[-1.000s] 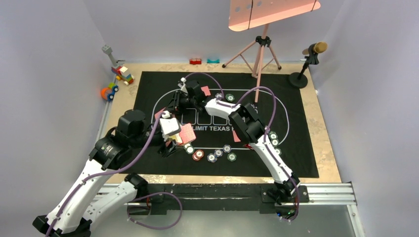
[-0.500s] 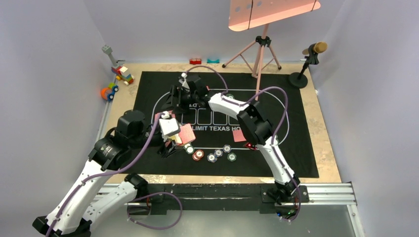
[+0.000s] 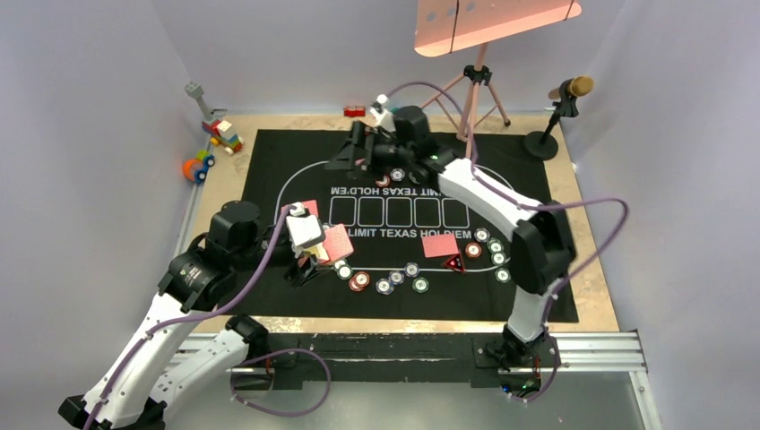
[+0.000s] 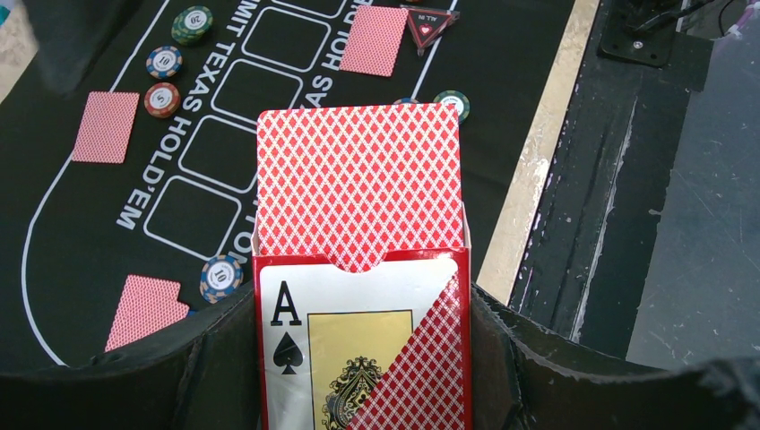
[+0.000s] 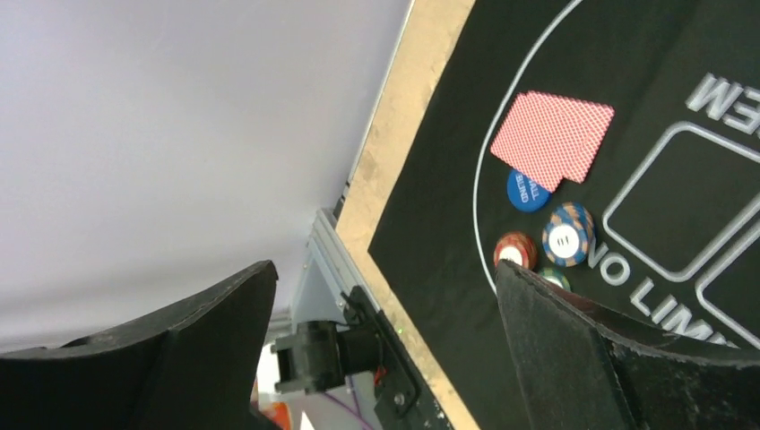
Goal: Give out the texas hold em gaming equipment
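Observation:
My left gripper is shut on an ace-of-spades card box, and red-backed cards stick out of its top. It hovers over the mat's near left. Single cards lie face down on the black mat. A red triangular marker sits by the near-right card. Striped chips lie in a near row, a right cluster and a far group. My right gripper hangs open and holds nothing; its view shows a card, a blue button and chips.
Colourful toy blocks stand off the mat at the far left. A pink tripod stand and a small microphone stand are at the far right. Two small pieces lie along the back edge. The metal rail runs along the near edge.
My right arm swung from the mat's left-centre up to the far edge, and its jaws opened wide. The left arm and its card box stayed put.

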{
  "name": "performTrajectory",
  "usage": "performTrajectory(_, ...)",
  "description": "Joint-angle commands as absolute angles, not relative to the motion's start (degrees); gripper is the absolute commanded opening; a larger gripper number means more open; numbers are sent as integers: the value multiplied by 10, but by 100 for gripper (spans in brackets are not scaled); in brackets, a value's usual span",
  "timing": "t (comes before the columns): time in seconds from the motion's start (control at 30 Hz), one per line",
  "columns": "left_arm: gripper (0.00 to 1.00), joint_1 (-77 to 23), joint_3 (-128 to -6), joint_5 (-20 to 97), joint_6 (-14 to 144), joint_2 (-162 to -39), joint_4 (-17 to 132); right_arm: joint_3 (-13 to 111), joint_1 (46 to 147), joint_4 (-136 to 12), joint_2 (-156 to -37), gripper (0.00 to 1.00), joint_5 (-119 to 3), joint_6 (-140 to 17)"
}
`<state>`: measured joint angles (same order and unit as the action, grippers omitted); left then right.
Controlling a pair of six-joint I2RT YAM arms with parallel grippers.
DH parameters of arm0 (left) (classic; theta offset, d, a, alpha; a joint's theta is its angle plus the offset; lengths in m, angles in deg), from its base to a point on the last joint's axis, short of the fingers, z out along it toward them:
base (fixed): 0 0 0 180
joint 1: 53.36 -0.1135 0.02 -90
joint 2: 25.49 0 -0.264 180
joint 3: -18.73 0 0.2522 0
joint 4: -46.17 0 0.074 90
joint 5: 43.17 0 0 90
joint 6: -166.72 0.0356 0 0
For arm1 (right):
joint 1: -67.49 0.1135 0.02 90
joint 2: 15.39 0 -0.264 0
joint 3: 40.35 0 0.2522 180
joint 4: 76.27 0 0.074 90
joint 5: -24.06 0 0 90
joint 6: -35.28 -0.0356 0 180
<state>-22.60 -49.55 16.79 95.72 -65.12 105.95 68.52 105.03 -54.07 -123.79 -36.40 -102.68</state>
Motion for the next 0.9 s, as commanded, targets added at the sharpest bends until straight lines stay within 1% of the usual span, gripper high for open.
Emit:
performTrajectory(0.0, 23, -229, -504, 153, 948, -645, 1036, 515, 1015, -673, -1106, 97, -294, -1080)
performTrajectory(0.07, 23, -229, -502, 153, 947, -645, 1033, 458, 1013, -669, -1048, 98, -301, -1069)
performTrajectory(0.13, 23, -229, -502, 154, 947, -646, 1032, 437, 1022, -647, -1002, 99, -302, -1045)
performTrajectory(0.23, 23, -229, -502, 156, 946, -649, 1028, 409, 1036, -644, -968, 99, -273, -1030)
performTrajectory(0.3, 23, -229, -502, 158, 946, -652, 1024, 387, 1047, -671, -951, 99, -249, -1038)
performTrajectory(0.4, 23, -229, -504, 162, 944, -656, 1018, 371, 1068, -692, -935, 99, -243, -1045)
performTrajectory(0.53, 23, -229, -504, 171, 940, -662, 1008, 380, 1099, -672, -945, 99, -260, -1027)
performTrajectory(0.7, 23, -229, -505, 172, 936, -671, 994, 411, 1141, -635, -998, 99, -274, -1010)
performTrajectory(0.87, 23, -229, -507, 173, 938, -674, 995, 414, 1157, -656, -1024, 99, -271, -1024)
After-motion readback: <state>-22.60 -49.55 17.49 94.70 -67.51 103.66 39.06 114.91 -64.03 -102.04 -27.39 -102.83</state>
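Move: The top card, half out of the card box in the left hand, is about 20 cm back from the right hand, barely 1 cm left and roughly level. From the left hand it is about 3 cm ahead, 6 cm right and 3 cm lower. On the mat, some 22 cm below the right hand, the overlapping dealt cards lie 3 cm ahead and 13 cm left; the green chips 10 cm back, 3 cm left; the red chips 13 cm back, straight behind. The card jutting from the box draws the empty right hand back about 17 cm: it first swings some 7 cm out to the right, then rises about 4 cm, and finally comes in leftward while sinking some 5 cm. The hand turns about 20 degrees counter-clockwise, fingers staying wide open, one ending over the card; contact can't be seen. The left hand keeps its grip on the box, easing about 1 cm forward. ##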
